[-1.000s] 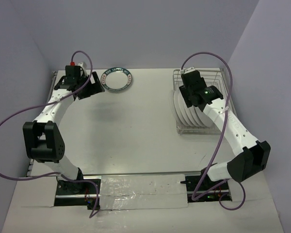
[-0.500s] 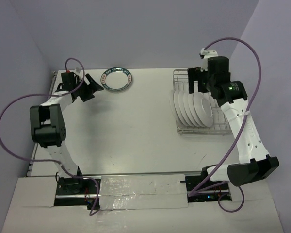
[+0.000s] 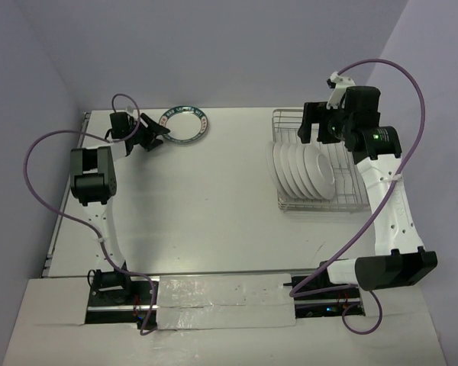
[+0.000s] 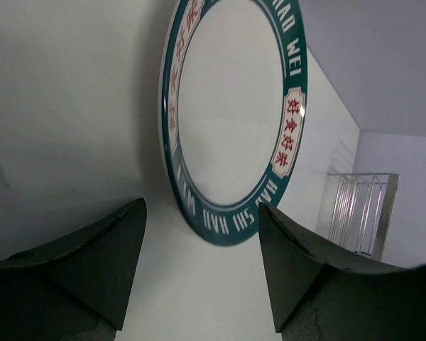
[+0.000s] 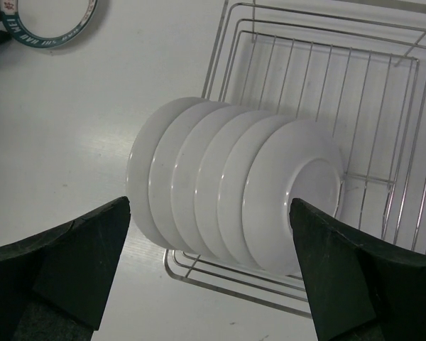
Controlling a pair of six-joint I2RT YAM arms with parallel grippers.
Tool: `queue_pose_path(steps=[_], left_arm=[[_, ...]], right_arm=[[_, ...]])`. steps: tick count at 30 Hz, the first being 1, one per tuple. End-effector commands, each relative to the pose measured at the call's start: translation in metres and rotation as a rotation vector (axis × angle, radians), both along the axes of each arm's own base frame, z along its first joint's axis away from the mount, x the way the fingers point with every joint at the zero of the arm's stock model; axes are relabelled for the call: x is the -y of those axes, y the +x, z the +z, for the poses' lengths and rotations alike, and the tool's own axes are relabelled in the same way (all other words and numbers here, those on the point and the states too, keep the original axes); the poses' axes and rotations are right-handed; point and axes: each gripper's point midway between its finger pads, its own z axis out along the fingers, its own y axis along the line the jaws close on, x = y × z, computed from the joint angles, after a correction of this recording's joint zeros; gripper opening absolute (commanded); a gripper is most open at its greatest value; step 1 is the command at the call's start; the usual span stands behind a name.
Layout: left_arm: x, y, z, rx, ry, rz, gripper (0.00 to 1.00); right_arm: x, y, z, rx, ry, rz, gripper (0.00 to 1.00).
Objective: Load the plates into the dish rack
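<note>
One green-rimmed plate (image 3: 185,124) lies flat on the table at the back left. My left gripper (image 3: 154,131) is low at that plate's left edge. In the left wrist view its open jaws (image 4: 201,213) stand either side of the near rim of the plate (image 4: 231,121), not closed on it. Several white plates (image 3: 301,169) stand on edge in the wire dish rack (image 3: 351,164) at the right. My right gripper (image 3: 314,131) hovers above the rack's back end, open and empty. The right wrist view looks down on those plates (image 5: 227,185) between its jaws (image 5: 209,206).
The rack's far half (image 5: 319,71) holds no plates. Purple cables loop over both arms. The walls close in behind and to both sides. The table's left edge (image 3: 84,152) runs close beside the left arm.
My right gripper has opened and risen off the racked plates towards the back. My left arm has swung right, up to the flat plate's rim, with its jaws narrowing a little.
</note>
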Motion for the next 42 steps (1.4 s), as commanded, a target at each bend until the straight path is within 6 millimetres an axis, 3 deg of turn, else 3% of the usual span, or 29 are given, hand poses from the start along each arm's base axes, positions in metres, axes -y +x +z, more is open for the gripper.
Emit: queue_pose_path(steps=[1,2,5,17,19,24,30,31,32,34,35,36,37,40,42], left_arm=[[0.004,0.033,0.023,0.102,-0.055,0.023,0.72],[0.005,0.035,0.010,0.069,-0.066,0.034,0.71],[0.004,0.045,0.000,0.047,-0.087,0.058,0.65],[0.013,0.054,-0.016,0.009,-0.043,0.092,0.43],[0.011,0.054,-0.017,-0.004,-0.030,0.100,0.36],[0.006,0.050,-0.011,-0.008,0.007,0.106,0.04],[0.016,0.040,0.038,0.082,-0.060,0.022,0.00],[0.022,0.035,0.068,0.139,-0.076,-0.026,0.00],[0.024,0.032,0.082,0.171,-0.074,-0.045,0.00],[0.032,0.017,0.106,0.213,-0.082,-0.111,0.00],[0.033,0.008,0.138,0.281,-0.070,-0.143,0.00],[0.035,-0.002,0.143,0.293,-0.071,-0.165,0.00],[0.038,-0.015,0.173,0.355,-0.061,-0.201,0.00],[0.044,-0.040,0.187,0.379,-0.015,-0.263,0.00],[0.049,-0.065,0.211,0.422,0.032,-0.316,0.00]], right_arm=[[-0.001,-0.003,0.023,0.062,0.050,-0.004,1.00],[0.000,-0.001,0.022,0.057,0.050,-0.010,1.00],[0.005,0.002,0.021,0.048,0.048,-0.023,1.00],[0.005,0.010,0.017,0.029,0.054,-0.023,1.00],[0.005,0.010,0.016,0.029,0.055,-0.024,1.00],[0.002,0.009,0.017,0.033,0.063,-0.011,1.00],[-0.008,0.006,0.026,0.049,0.098,0.037,1.00],[-0.010,0.005,0.027,0.051,0.102,0.045,1.00],[-0.011,0.004,0.030,0.057,0.108,0.053,1.00],[-0.016,0.000,0.037,0.066,0.124,0.074,1.00],[-0.017,-0.001,0.039,0.070,0.129,0.082,1.00],[-0.019,-0.003,0.041,0.075,0.136,0.092,1.00],[-0.024,-0.006,0.046,0.085,0.150,0.115,1.00],[-0.033,-0.013,0.055,0.098,0.184,0.167,1.00],[-0.039,-0.016,0.060,0.106,0.199,0.196,1.00]])
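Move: Ahead and to the right of the left hand lies the last plate, flat on the table, its middle about 8 cm forward, 7 cm right and 2 cm lower. The dish rack stands far off, some 57 cm to that hand's right and 10 cm back; the racked plates are about 50 cm right and 15 cm back. From the right hand the plate lies roughly 30 cm ahead, 42 cm left and 31 cm below. Sliding forward about 5 cm and sinking some 2 cm, the left hand brings its part-open fingers around the plate's left rim and shuts them in a pinch. It then lifts the plate about 12 cm while drawing back some 7 cm, turning slightly clockwise. The right hand stays wide open, easing a little left and up late on. ##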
